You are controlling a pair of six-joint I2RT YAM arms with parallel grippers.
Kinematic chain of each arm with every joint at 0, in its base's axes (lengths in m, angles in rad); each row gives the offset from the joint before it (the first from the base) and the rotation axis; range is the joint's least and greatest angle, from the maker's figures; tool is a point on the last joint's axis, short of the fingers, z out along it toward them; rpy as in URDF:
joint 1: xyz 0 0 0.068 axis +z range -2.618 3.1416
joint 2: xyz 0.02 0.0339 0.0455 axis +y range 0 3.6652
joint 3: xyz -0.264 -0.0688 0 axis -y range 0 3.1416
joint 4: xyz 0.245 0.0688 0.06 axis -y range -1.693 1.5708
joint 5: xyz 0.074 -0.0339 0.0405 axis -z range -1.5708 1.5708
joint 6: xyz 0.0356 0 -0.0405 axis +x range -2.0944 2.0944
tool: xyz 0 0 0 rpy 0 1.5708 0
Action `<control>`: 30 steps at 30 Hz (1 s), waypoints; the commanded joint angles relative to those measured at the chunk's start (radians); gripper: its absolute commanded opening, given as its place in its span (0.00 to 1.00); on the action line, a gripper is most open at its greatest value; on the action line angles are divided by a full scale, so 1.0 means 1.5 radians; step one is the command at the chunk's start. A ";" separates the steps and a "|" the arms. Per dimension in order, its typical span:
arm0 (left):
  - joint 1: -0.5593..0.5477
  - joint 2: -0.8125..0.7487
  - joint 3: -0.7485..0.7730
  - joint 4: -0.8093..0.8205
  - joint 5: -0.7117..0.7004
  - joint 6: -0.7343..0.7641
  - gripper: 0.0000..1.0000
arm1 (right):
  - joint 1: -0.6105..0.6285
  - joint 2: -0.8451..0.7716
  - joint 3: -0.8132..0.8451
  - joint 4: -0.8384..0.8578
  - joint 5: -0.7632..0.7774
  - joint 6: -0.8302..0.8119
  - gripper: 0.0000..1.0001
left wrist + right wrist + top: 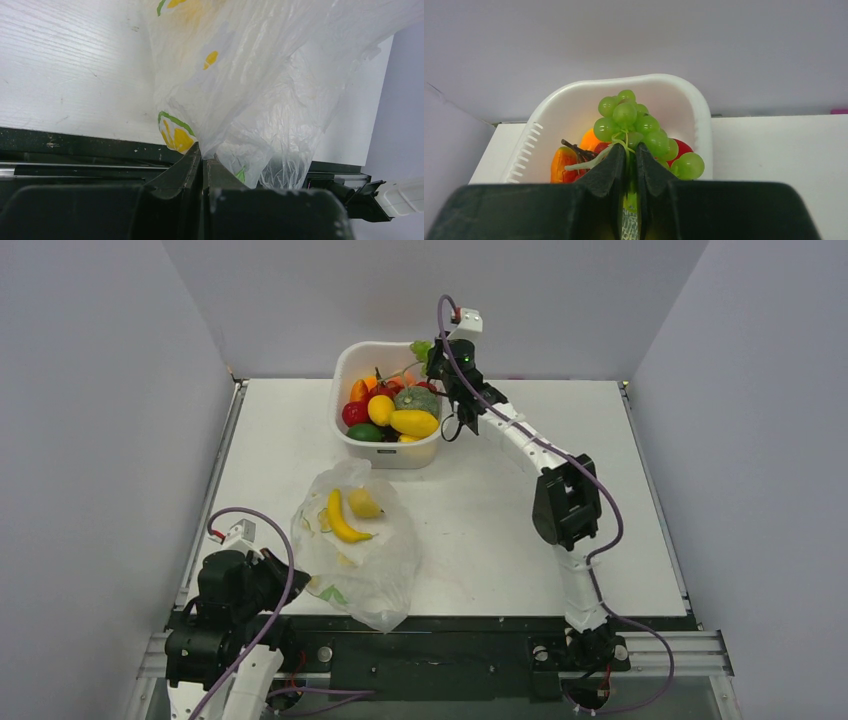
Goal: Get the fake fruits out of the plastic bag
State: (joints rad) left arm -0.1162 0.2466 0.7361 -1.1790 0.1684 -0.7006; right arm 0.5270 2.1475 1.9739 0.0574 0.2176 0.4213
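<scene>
The clear, crinkly plastic bag (372, 565) lies on the table near the front edge. A yellow banana (343, 520) and a yellow lemon-like fruit (364, 504) show through it. My left gripper (296, 578) is shut on a fold of the plastic bag (260, 90), and its tips (204, 157) pinch the film by the table's edge. My right gripper (436, 360) hangs over the white tub's far right corner, shut on the stem of a green grape bunch (421, 348). In the right wrist view the green grape bunch (626, 115) sits just beyond my right gripper (628, 150).
The white tub (341, 390) at the back holds red, orange, yellow and green fruits and a ribbed grey-green squash (416, 399). The white tub's rim (696, 100) shows under the grapes. Grey walls enclose the table. A black rail (450, 650) runs along the near edge.
</scene>
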 commanded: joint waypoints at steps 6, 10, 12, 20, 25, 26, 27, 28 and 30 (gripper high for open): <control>0.004 0.011 0.021 -0.006 0.006 -0.007 0.00 | 0.001 0.189 0.230 0.028 -0.052 0.057 0.00; 0.003 0.020 0.022 -0.005 0.005 -0.006 0.00 | 0.000 0.260 0.288 0.045 -0.056 0.085 0.00; 0.003 0.025 0.022 -0.004 0.005 -0.005 0.00 | 0.001 0.281 0.294 0.059 -0.056 0.089 0.00; 0.003 0.040 0.014 0.015 0.010 -0.004 0.00 | 0.004 0.271 0.293 0.018 -0.046 0.037 0.31; 0.003 0.047 0.006 0.033 0.013 0.000 0.00 | 0.005 0.203 0.268 -0.031 -0.052 -0.017 0.44; 0.003 0.048 0.004 0.035 0.013 0.003 0.00 | 0.006 0.194 0.265 -0.060 -0.053 -0.022 0.45; 0.003 0.049 0.002 0.039 0.014 0.004 0.00 | 0.008 0.170 0.255 -0.072 -0.053 -0.028 0.47; 0.003 0.049 0.000 0.042 0.016 0.005 0.00 | 0.009 0.157 0.248 -0.091 -0.053 -0.030 0.48; 0.003 0.049 -0.008 0.049 0.020 0.004 0.00 | 0.013 0.111 0.209 -0.114 -0.047 -0.030 0.49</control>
State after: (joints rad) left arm -0.1162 0.3088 0.7341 -1.1706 0.1772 -0.7017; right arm 0.5289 2.5271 2.3344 -0.0505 0.1440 0.4198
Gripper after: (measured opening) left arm 0.003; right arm 0.478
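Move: The far right inside corner of the white basket, where the held grapes are to go, is about 7 cm ahead of the right hand, 4 cm to its left and 15 cm below. The green pumpkin sits level with the hand, some 6 cm left; the red fruit is about 6 cm ahead and 2 cm left, both well below. From the left hand that corner is roughly 52 cm ahead and 21 cm right. Lower the right gripper about 11 cm into the far right corner of the basket, reaching forward and left some 6 cm each way as it sinks, with the grapes still pinched. Near the bottom open the fingers about halfway to let the grapes go, then begin easing back and up by a centimetre or two. ##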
